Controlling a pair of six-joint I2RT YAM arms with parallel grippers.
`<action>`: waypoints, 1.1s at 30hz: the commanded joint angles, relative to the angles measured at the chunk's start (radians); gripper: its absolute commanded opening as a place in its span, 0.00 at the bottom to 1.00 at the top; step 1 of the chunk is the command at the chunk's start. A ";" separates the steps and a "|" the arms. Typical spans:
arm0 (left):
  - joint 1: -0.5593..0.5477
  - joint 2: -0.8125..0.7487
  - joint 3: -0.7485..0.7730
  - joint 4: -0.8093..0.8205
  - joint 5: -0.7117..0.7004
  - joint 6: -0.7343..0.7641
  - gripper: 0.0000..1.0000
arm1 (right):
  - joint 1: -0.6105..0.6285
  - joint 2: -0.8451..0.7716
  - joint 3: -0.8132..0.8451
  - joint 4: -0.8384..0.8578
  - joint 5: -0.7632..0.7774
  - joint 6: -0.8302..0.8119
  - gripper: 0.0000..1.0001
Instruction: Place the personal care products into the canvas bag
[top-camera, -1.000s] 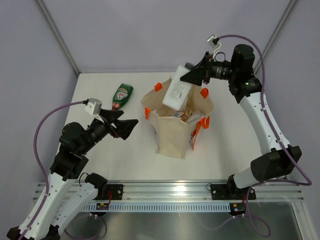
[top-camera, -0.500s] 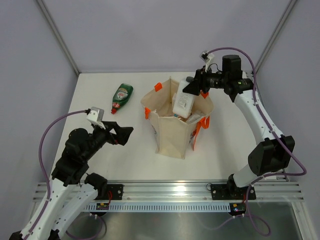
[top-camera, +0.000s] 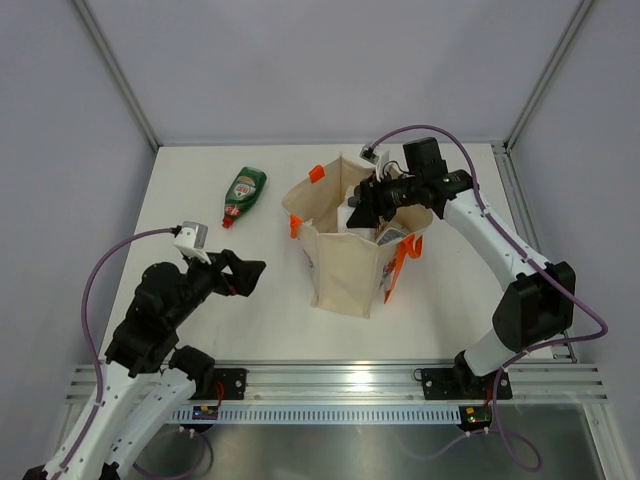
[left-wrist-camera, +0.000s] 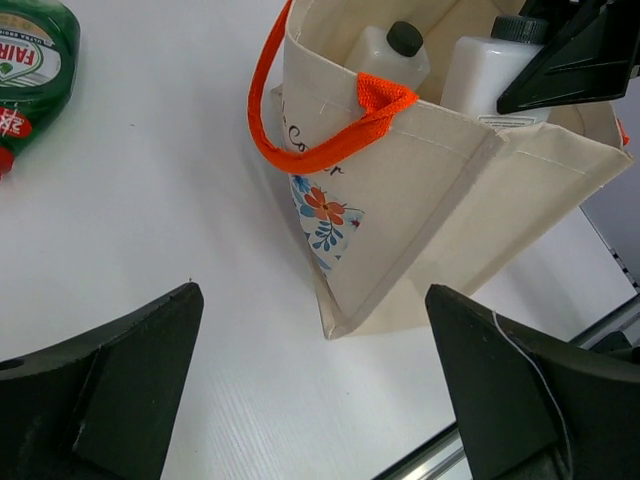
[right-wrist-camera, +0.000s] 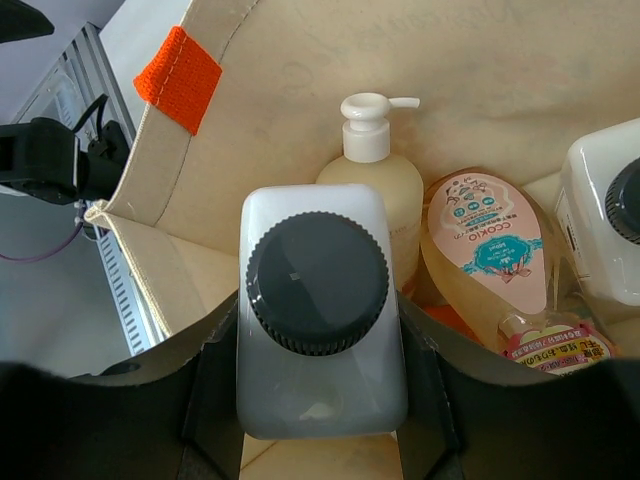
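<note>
The beige canvas bag (top-camera: 345, 262) with orange handles stands upright mid-table. My right gripper (top-camera: 366, 206) reaches into its mouth, shut on a white black-capped bottle (right-wrist-camera: 318, 300) held cap-up between the fingers (right-wrist-camera: 425, 400). Inside the canvas bag (right-wrist-camera: 280, 90) stand a cream pump bottle (right-wrist-camera: 372, 165), a pink clear bottle (right-wrist-camera: 485, 250) and another white black-capped bottle (right-wrist-camera: 605, 220). A green red-capped bottle (top-camera: 243, 192) lies on the table left of the bag. My left gripper (top-camera: 246, 272) hangs open over bare table, left of the canvas bag (left-wrist-camera: 440, 200), holding nothing.
White table (top-camera: 200, 300) with grey walls behind and at both sides. A metal rail (top-camera: 340, 385) runs along the near edge. The green bottle (left-wrist-camera: 30, 50) sits at the far left in the left wrist view.
My right arm has swung down and leftward, lowering the white black-capped bottle from above the bag into its mouth. The left arm has drawn back a little toward the near edge.
</note>
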 joint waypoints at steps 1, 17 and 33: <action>0.000 -0.018 -0.016 0.029 -0.001 -0.036 0.99 | -0.010 -0.038 0.001 0.015 0.012 -0.077 0.13; -0.002 -0.024 -0.002 -0.015 -0.005 -0.090 0.99 | -0.010 0.028 0.111 -0.190 0.029 -0.207 0.56; 0.000 0.020 -0.005 -0.053 -0.090 -0.090 0.99 | -0.027 -0.037 0.336 -0.324 0.191 -0.313 1.00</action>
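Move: Down inside the canvas bag, the right hand holds the white bottle; its resting spot in the near part lies roughly 4 cm to the left, 1 cm ahead and 6 cm below. The pump bottle stands about 8 cm left and 2 cm ahead of this hand, the pink shampoo bottle 6 cm left and 6 ahead, the square white bottle 9 cm ahead and 2 left, all some 8 to 12 cm below. From the left hand, the resting spot is about 12 cm ahead, 16 right and 10 lower. Holding nearly still at first with only a slight creep back, the right hand keeps its grip on the white bottle, then opens wide and lets go. Its freed fingers draw off to the right about 3 cm, forward some 2 cm, and at the end up about 2 cm, tipping some 15 degrees more steeply down into the bag. The empty, open left hand sinks about 2 cm beside the bag. ##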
